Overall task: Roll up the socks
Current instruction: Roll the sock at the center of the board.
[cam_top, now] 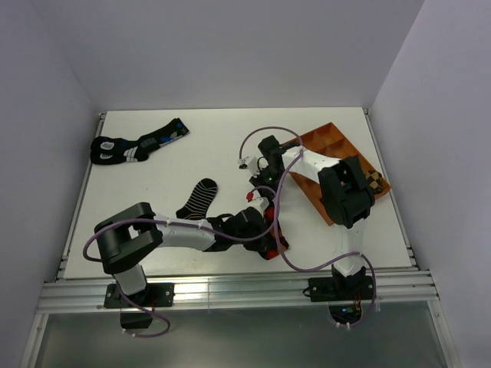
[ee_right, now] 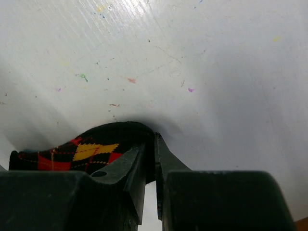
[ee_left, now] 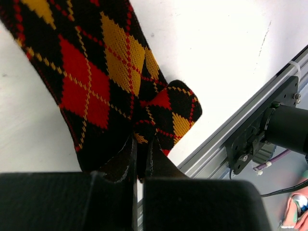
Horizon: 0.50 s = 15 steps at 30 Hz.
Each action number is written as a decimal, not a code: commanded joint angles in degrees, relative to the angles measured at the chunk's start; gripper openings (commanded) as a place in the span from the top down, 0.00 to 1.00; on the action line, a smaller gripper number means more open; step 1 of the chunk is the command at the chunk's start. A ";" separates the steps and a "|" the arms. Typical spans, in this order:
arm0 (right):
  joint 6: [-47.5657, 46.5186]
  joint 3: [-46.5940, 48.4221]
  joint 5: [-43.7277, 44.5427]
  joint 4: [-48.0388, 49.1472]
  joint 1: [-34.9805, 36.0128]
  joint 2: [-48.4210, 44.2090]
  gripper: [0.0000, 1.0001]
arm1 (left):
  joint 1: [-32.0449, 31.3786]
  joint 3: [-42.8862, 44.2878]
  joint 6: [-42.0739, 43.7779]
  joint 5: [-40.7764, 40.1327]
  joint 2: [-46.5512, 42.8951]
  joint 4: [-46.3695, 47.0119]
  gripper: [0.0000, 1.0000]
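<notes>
The long argyle sock point(ee_left: 96, 72) lies near the table's front edge, black with red and orange diamonds, its lower end folded over. My left gripper point(ee_left: 142, 147) is shut on that folded part. My right gripper point(ee_right: 155, 144) is shut on the sock's point(ee_right: 91, 151) black edge at the other end. In the top view both grippers, left point(cam_top: 270, 247) and right point(cam_top: 261, 203), cover most of the argyle sock point(cam_top: 281, 244). The short striped ankle sock point(cam_top: 199, 198) lies flat, just left of them and untouched.
A pair of black socks with blue and white marks point(cam_top: 134, 146) lies at the back left. An orange compartment tray point(cam_top: 337, 146) sits at the right, with a brown-checked bundle point(cam_top: 374, 182) at its near end. The aluminium rail point(ee_left: 240, 125) runs along the front edge, close to the left gripper.
</notes>
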 commanded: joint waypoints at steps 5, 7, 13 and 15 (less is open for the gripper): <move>-0.55 0.92 -0.13 3.67 0.81 -1.71 0.83 | 2.09 -1.81 -0.13 10.89 4.75 -7.96 1.00; -0.47 -0.67 -0.22 4.46 0.81 -3.29 0.78 | 2.97 -2.51 -0.66 12.84 5.18 -7.61 1.00; 1.02 -3.48 2.32 7.79 0.73 -7.42 0.52 | 5.87 -2.60 -1.97 21.36 6.77 -7.95 1.00; 1.81 -4.36 4.34 8.85 0.73 -9.09 0.47 | 6.67 -2.69 -2.85 23.73 7.21 -7.96 1.00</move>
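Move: The argyle sock is held at both ends: its middle lies about 8 cm ahead of the left hand, 3 cm right and 2 cm below, and about 9 cm back from the right hand, 2 cm right and 1 cm below. The striped sock is roughly 21 cm left of the right hand and 3 cm back; the wooden box's middle stands some 20 cm right of the right hand and 6 cm farther out. The right fingers let go of the argyle sock's toe end, spreading from nearly shut to about half open while the hand barely moves, just starting to rise at the last. The left hand keeps its pinch on the bunched near end, staying within about a centimetre while its wrist turns some 15 degrees, so its fingers point less forward and slightly steeper. ##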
